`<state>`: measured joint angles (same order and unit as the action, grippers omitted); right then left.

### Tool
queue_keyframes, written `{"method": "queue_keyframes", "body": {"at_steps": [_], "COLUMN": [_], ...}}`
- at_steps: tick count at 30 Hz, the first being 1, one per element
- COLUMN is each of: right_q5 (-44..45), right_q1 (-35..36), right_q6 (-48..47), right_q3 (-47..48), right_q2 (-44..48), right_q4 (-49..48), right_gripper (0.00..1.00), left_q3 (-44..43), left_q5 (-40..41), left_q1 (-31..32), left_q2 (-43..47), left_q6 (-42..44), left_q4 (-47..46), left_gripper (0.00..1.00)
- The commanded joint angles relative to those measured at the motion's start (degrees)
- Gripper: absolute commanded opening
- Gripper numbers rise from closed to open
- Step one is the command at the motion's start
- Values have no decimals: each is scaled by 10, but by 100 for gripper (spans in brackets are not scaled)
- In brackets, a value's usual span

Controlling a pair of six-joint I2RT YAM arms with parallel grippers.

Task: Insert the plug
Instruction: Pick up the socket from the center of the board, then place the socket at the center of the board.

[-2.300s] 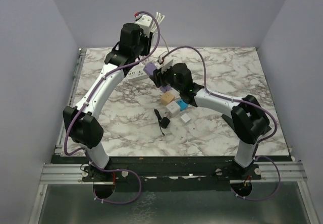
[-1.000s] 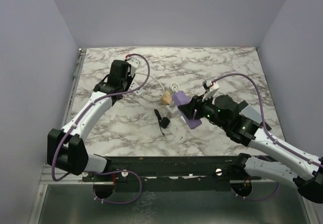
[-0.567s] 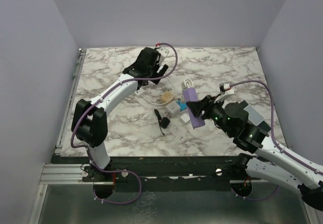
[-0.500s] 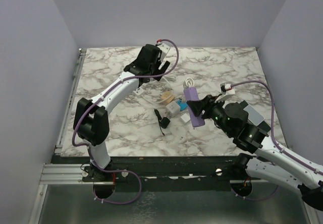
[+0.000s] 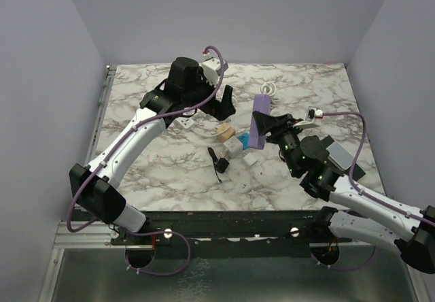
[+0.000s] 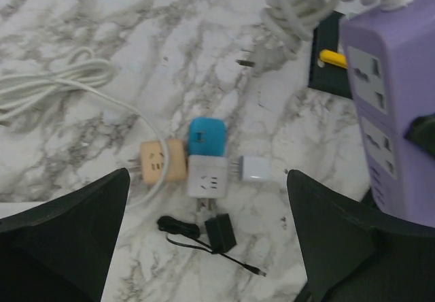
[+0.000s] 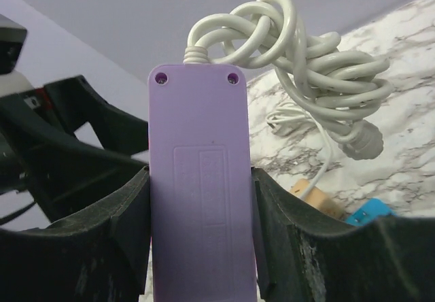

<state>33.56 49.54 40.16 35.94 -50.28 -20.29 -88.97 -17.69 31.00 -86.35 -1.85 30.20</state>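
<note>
My right gripper (image 7: 200, 237) is shut on a purple power strip (image 7: 199, 173), holding it upright above the table, and the strip's white cord (image 7: 306, 64) hangs coiled from its top end. In the top view the strip (image 5: 259, 124) is right of the plugs. My left gripper (image 6: 211, 247) is open and empty, high over a cluster of plugs: a tan adapter (image 6: 158, 160), a blue one (image 6: 207, 137), a white one (image 6: 207, 177), a small white plug (image 6: 255, 168) and a black adapter (image 6: 221, 232). The strip's socket face (image 6: 380, 111) shows at the right of the left wrist view.
A loose white cable (image 6: 54, 88) lies on the marble table (image 5: 170, 173) left of the plugs and runs past the tan adapter. The black adapter's thin lead (image 6: 238, 264) trails toward the near edge. Purple walls (image 5: 41, 77) enclose the table.
My left gripper has opened wide and swung from the table's back to above the plugs. The right arm has raised the power strip and turned it upright, further right.
</note>
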Motion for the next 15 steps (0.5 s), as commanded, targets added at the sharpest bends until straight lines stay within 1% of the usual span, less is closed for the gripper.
{"method": "queue_keyframes", "body": {"at_steps": [1, 4, 8, 15], "right_q5": [-16, -36, -58, -88], "right_q1": [3, 3, 3, 2], "right_q6": [25, 23, 28, 50], "right_q3": [-11, -21, -22, -18], "right_q2": [-25, -35, -51, -87], "right_q4": [-204, -266, -309, -369], "right_gripper": [1, 1, 1, 1], "left_q3": [45, 53, 75, 93], "left_q5": [-186, -242, -311, -413], "left_q1": [9, 9, 9, 9], "left_q2": [6, 19, 50, 67], "left_q6": [-80, -94, -148, -219], "left_q4": [33, 27, -30, -82], "left_gripper": [99, 99, 99, 99]}}
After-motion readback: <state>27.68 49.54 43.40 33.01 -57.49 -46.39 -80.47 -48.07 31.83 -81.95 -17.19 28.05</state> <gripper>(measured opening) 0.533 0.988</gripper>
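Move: The purple socket, already in the right gripper's fingers, lies some 7 cm back and 10 cm to the right of the open left gripper, about level with it. Its white cord coil is roughly 3 cm ahead and 12 cm right of the left hand. On the table, some 26 cm below that hand, the blue adapter is about 5 cm ahead and 7 cm right, the white adapter 3 cm ahead and 3 cm right. Draw the wide-open left gripper back about 11 cm and a little right, dipping slightly before coming back up, towards the near end of the purple socket; swing the wrist clockwise some 20 degrees so the fingers point mostly right. Meanwhile keep the right grip, lifting the socket 4 to 5 cm and bringing it 3 cm left, its hand rolling left side up. ##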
